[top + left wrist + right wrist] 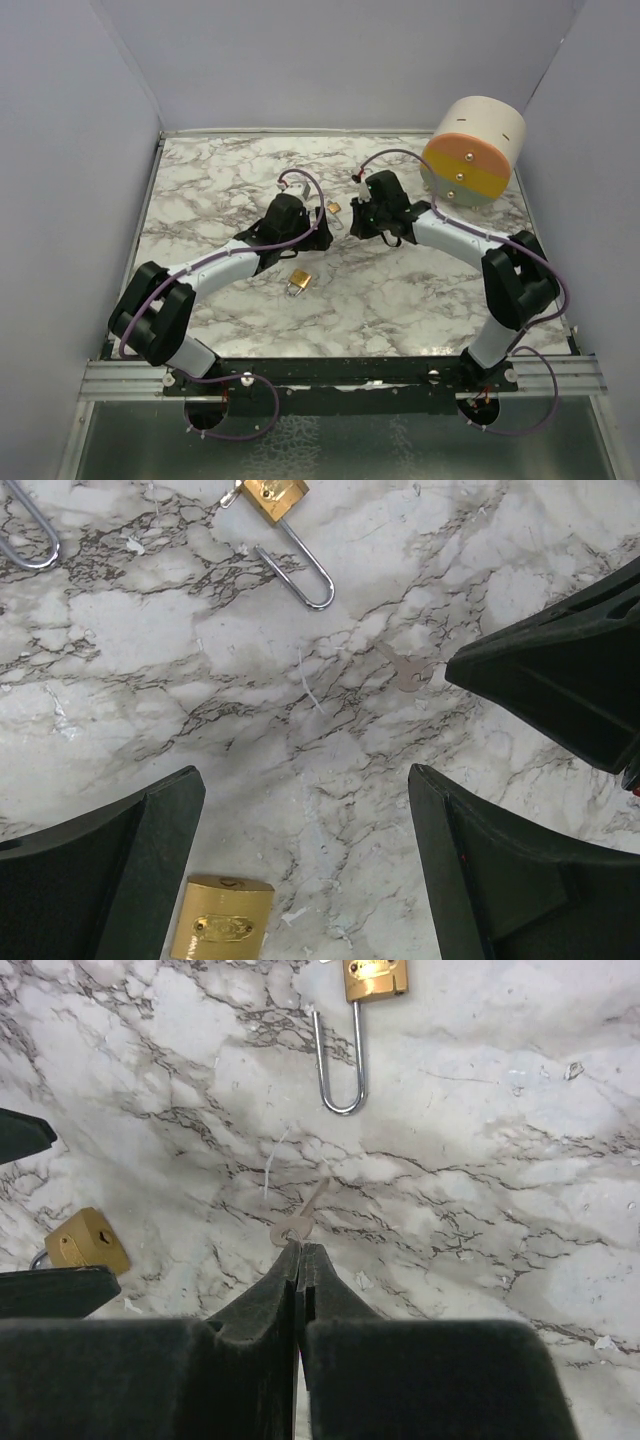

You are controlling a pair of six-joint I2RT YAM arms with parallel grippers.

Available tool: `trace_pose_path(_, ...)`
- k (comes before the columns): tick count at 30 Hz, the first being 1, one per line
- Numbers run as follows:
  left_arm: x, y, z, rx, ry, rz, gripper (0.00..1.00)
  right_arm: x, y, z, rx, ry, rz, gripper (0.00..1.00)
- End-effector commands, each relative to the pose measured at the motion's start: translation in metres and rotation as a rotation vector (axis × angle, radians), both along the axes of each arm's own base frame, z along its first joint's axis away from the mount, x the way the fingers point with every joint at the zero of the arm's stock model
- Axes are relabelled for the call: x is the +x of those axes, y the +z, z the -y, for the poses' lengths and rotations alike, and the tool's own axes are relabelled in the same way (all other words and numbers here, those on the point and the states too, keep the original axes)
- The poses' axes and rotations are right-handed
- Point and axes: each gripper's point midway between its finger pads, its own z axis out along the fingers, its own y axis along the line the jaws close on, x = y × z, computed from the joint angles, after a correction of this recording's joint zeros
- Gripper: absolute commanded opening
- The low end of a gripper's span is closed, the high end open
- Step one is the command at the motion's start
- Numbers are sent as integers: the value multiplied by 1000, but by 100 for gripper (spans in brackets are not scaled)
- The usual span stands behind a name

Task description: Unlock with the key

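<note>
A small silver key (pixel 296 1222) is held above the marble table (pixel 400 290) between both arms. My right gripper (pixel 300 1247) is shut, its tips pinching the key's round head. The left wrist view shows the key (pixel 405 672) beside a right finger (pixel 560 680). My left gripper (pixel 305 780) hangs open over bare marble just short of the key. A brass padlock (pixel 375 978) with a long open shackle (pixel 340 1060) lies beyond the key. In the top view both grippers (pixel 340 228) meet at the table's middle.
A second brass padlock (pixel 298 282) lies nearer the arm bases, by the left gripper's left finger (pixel 140 860). Another steel shackle (pixel 25 530) shows at the far left. A large cream, orange and yellow cylinder (pixel 475 150) stands at the back right. Grey walls enclose the table.
</note>
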Motion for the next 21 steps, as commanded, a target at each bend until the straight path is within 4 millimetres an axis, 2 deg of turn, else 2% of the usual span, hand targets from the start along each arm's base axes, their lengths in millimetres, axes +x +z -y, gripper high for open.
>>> trace_pose_path(1, 5, 21, 8, -62, -36, 80, 86, 9, 35, -9, 58, -2, 85, 1)
trace_pose_path(10, 12, 34, 13, -158, -48, 251, 86, 17, 76, -9, 88, -18, 177, 1)
trace_pose_path(21, 14, 58, 12, -202, -104, 554, 82, 23, 106, -15, 125, -12, 215, 1)
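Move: The large padlock lies back and to the left of both hands: from the open left gripper about 7 cm back, 6 cm left and 8 cm down; from the right gripper, which already holds the key, some 8 cm back, 11 cm left and 5 cm down. The small open padlock is about 10 cm ahead and 2 cm right of the left hand, or 8 cm ahead and 3 cm left of the right hand. Keep the right fingers shut on the key and carry it up about 7 cm off the table, easing a couple of centimetres forward as the fingertips tip up slightly. Hold the left gripper open nearly where it is, rising only a centimetre or so, and pitch its fingertips up some 20 degrees. ##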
